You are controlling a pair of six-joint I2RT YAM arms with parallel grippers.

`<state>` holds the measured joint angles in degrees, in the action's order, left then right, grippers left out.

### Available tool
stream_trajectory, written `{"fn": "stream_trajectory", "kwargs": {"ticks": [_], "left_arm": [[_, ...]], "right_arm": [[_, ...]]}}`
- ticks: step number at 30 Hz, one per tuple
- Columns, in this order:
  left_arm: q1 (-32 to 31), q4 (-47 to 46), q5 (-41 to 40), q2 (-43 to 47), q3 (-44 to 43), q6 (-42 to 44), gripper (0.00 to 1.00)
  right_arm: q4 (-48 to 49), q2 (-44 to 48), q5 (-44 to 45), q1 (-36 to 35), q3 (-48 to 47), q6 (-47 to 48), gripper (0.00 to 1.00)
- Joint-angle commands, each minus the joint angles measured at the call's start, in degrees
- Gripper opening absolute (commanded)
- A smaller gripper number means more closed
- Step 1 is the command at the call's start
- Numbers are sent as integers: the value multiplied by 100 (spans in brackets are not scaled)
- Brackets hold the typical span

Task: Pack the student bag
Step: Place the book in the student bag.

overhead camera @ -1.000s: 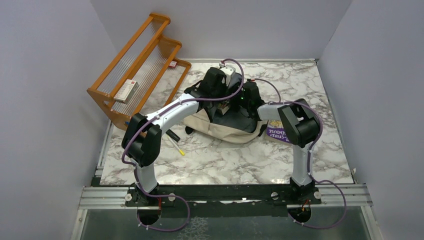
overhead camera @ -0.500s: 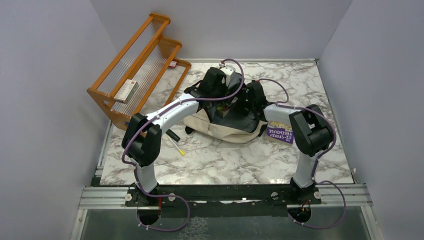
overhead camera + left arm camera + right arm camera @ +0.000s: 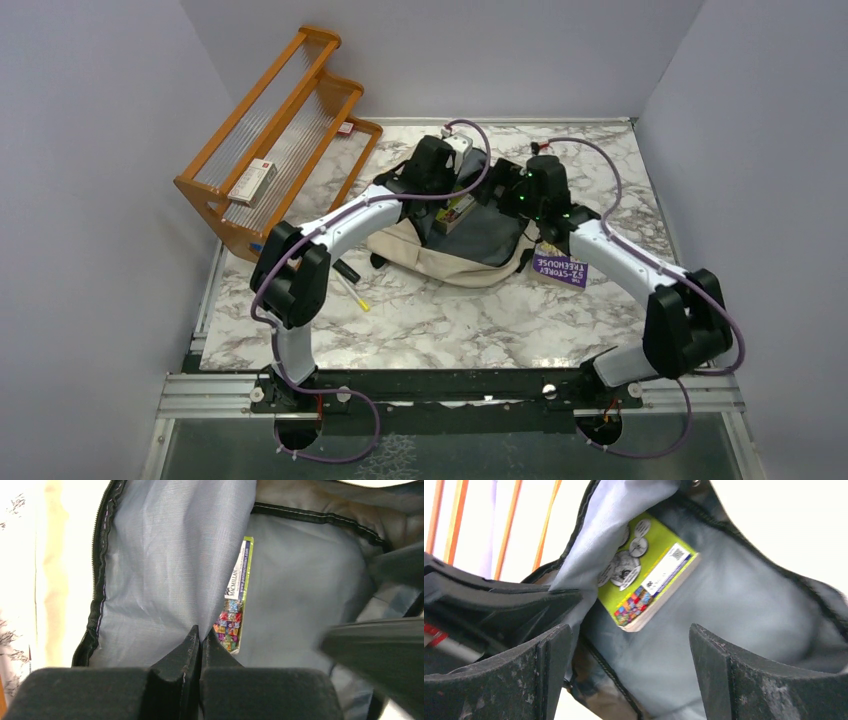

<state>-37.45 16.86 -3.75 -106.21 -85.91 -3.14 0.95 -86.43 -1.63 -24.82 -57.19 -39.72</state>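
Note:
The student bag point(image 3: 440, 258), beige canvas with grey lining, lies open in the middle of the marble table. My left gripper point(image 3: 443, 197) is shut on a fold of the bag's grey lining point(image 3: 165, 555) and holds the opening up; its tips point(image 3: 201, 636) pinch the cloth. A green book point(image 3: 644, 575) lies inside the bag, also seen edge-on in the left wrist view point(image 3: 236, 605) and from above point(image 3: 458, 212). My right gripper point(image 3: 626, 632) is open and empty, hovering over the bag's opening at its right side point(image 3: 508, 196).
A purple book point(image 3: 562, 268) lies on the table right of the bag. A black pen point(image 3: 347, 272) and a thin white stick point(image 3: 352, 292) lie left of it. A wooden rack point(image 3: 275, 140) at the back left holds a small box point(image 3: 252, 181).
My right arm swung its elbow out to the right and its gripper drew back over the bag's right side. The green book now shows in the opening. The left arm held still.

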Motion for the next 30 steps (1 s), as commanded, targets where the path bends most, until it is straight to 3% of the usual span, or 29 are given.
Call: {"fn": "stream_trajectory", "kwargs": {"ticks": [1,7,11,14,17,20,22,30], "left_arm": [[225,81,-280,-176,-277,57,0],[343,175,-561,-312,-297,158,0],[478,206,-690,-358,-327,133,0],[591,229,-656,-387,-351,71,0],[594,222,-341,-349,-360,32,6],[581,212,219,-250,-435,-108,21],[541,163,514,-129,-461,-206,25],[44,457,507,43,-1186,-633,43]], "right_arm": [[-929,708,685,444,309,636,91],[-1660,1412,495,1985,470,887,92],[-1807,1472,13,3173,566,984,93],[-1730,1301,-368,3688,743,964,94],[-1669,1081,-602,3863,885,945,95],[-1542,1011,-613,3922,1123,887,95],[-1361,1015,-618,3959,1321,814,96],[-993,1103,-702,3976,1894,588,96]]}}
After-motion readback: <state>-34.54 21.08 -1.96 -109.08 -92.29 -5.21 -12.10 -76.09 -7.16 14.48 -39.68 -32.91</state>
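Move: The purple book lies on the table some 18 cm right of the right hand, about 5 cm back and 15 cm below. The green book inside the bag is roughly 5 cm ahead of the right hand, 11 cm left and 13 cm down. The left hand, shut on the bag's grey flap, has the green book about 4 cm ahead, 3 cm right and 12 cm below; the purple book is some 31 cm right of it, 8 cm back and 14 cm down. Swing the open right gripper about 27 cm right, clear of the bag and out to the purple book, turning some 30 degrees clockwise; then lower it, tipping it down while drawing it back. Meanwhile pull the still-pinched flap left and forward about 5 cm with the left hand, then open, let it go and ease back right, rising at the end. ##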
